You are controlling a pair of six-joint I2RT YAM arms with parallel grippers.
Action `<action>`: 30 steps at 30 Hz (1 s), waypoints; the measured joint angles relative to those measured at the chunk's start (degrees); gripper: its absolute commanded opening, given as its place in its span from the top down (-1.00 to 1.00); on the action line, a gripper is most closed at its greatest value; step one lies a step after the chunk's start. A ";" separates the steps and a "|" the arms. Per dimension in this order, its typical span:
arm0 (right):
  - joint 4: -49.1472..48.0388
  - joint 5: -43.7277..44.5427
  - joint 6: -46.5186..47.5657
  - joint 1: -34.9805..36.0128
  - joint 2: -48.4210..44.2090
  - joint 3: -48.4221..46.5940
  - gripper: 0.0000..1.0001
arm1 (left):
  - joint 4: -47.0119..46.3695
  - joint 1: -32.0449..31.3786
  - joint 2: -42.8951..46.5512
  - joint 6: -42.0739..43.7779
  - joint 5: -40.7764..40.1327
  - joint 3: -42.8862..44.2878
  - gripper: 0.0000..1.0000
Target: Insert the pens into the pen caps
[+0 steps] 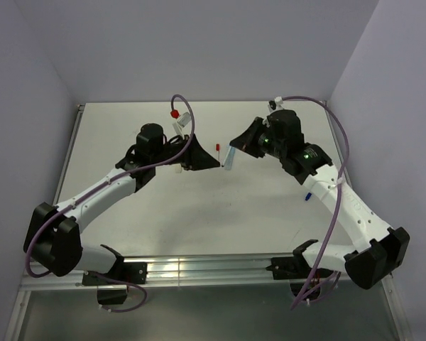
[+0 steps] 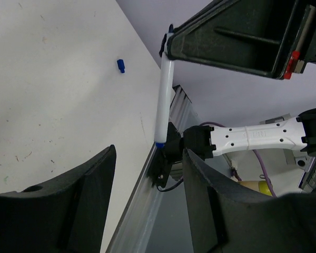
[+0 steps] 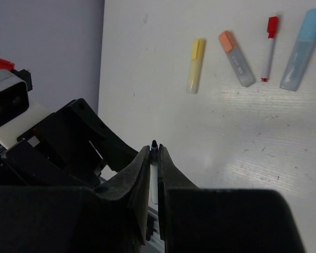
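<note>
My right gripper is shut on a thin white pen with a dark tip. In the left wrist view this pen hangs down from the right gripper's fingers, its dark blue end lowest. My left gripper is open with nothing between its jaws, and faces the right gripper over the table's middle. A dark blue pen cap lies alone on the table. Four capped pens lie in a row: yellow, orange, thin red and light blue.
The thin red pen lies between the two gripper tips in the top view. The left gripper covers the table just left of it. An aluminium rail runs along the table's near edge. Walls close the back and sides.
</note>
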State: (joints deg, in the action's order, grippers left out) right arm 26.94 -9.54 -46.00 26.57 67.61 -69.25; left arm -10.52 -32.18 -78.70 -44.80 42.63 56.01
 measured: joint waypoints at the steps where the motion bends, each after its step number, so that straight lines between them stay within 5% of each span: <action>1: -0.61 -0.13 -0.24 0.87 0.79 -0.44 1.00 | 0.04 -0.07 -0.17 0.07 -0.04 0.20 -0.16; 21: -2.47 -0.63 -2.14 7.69 8.48 -6.95 1.00 | -1.07 -0.59 -2.54 -0.52 -1.22 1.90 -0.04; 24: -2.43 -0.55 -2.14 8.39 9.11 -6.95 1.00 | -1.22 -0.63 -2.54 -0.55 -1.53 1.90 0.05; 30: -2.40 1.05 -2.10 8.72 9.25 -6.95 1.00 | -1.18 -0.63 -2.54 -0.61 -1.57 1.90 0.55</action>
State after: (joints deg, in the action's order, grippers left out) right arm 24.53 -8.49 -48.10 35.29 76.86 -76.20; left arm -11.70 -32.82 -81.23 -45.41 41.06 57.91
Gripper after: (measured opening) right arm 0.123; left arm 0.277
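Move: The white pen hangs nearly upright from the right fingers; its middle is about 8 cm to the right of the left hand, 1 cm forward and 2 cm higher. From the right hand, the open left gripper is some 9 cm left, 2 cm back and 5 cm lower. On the table about 24 cm below the left hand lie the red marker, 17 cm ahead and 3 cm right, and the blue highlighter, 16 cm ahead and 7 cm right. The white pen, still pinched near its top by the right hand, is carried about 7 cm left to between the left gripper's open fingers, the right hand turning slightly counter-clockwise. The left hand eases about 1 cm forward and to the right to meet it, then near the end closes its fingers to roughly half their gap around the pen's lower part; a grip can't be seen yet. ##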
